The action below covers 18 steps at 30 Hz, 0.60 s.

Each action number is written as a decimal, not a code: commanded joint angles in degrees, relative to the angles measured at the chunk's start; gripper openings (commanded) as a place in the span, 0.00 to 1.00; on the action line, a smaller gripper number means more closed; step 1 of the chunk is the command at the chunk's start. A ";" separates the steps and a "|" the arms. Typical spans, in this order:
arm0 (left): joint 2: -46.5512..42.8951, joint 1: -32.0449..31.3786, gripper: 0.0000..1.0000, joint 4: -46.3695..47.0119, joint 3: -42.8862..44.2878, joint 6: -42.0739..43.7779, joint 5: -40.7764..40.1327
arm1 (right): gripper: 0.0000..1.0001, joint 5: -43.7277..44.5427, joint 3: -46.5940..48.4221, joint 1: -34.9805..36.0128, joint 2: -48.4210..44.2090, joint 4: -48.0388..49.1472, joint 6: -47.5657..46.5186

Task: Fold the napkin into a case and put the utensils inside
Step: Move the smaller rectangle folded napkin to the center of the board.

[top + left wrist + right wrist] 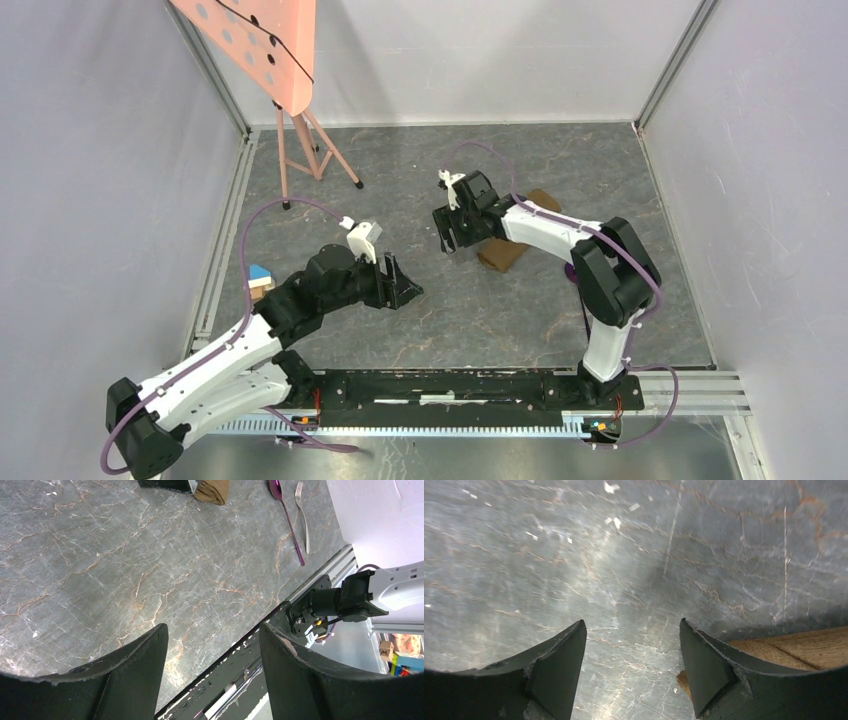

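The tan-brown napkin (504, 256) lies folded into a narrow long case, running diagonally under my right forearm. In the right wrist view its edge (804, 647) shows just outside the right finger. My right gripper (452, 240) (631, 630) is open over bare table just left of the cloth, with nothing between its fingers. My left gripper (405, 288) (212, 635) is open and empty near the table's middle. Two utensils, a purple-handled spoon (288, 517) and a silvery fork (303, 512), lie side by side beyond the napkin (212, 491). From above the right arm mostly hides them.
A small blue-and-wood block (260, 281) sits at the left edge behind my left arm. A pink stand (300, 150) with a perforated board is at the back left. White walls and metal rails (690, 385) bound the grey marbled table (480, 320).
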 commanded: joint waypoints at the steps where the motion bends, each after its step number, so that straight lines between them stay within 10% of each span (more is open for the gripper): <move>1: -3.06 0.20 0.74 0.22 2.18 1.79 -0.44 | 0.74 0.51 -2.68 -1.18 -0.05 -1.32 2.45; 14: 0.04 0.23 0.74 1.39 3.95 3.88 3.58 | 0.78 21.90 -22.62 -13.80 -16.47 -6.95 -7.36; 18: 2.06 0.37 0.74 1.79 4.32 4.35 5.43 | 0.78 11.02 -19.13 -13.80 -20.40 -7.57 -8.35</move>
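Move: The smaller folded napkin lies with its middle about 20 cm to the right hand's right, some 2 cm farther out and 5 cm lower. Its near end slants back towards the hand's path. The purple spoon is about 35 cm right and 18 cm back, and the fork some 7 cm beyond it to the right. From the left hand the napkin is about 29 cm right, 18 cm ahead and 16 cm lower. The right hand sinks about 4 cm and sweeps open-fingered 19 cm right, slightly back, pushing the napkin's near end. ##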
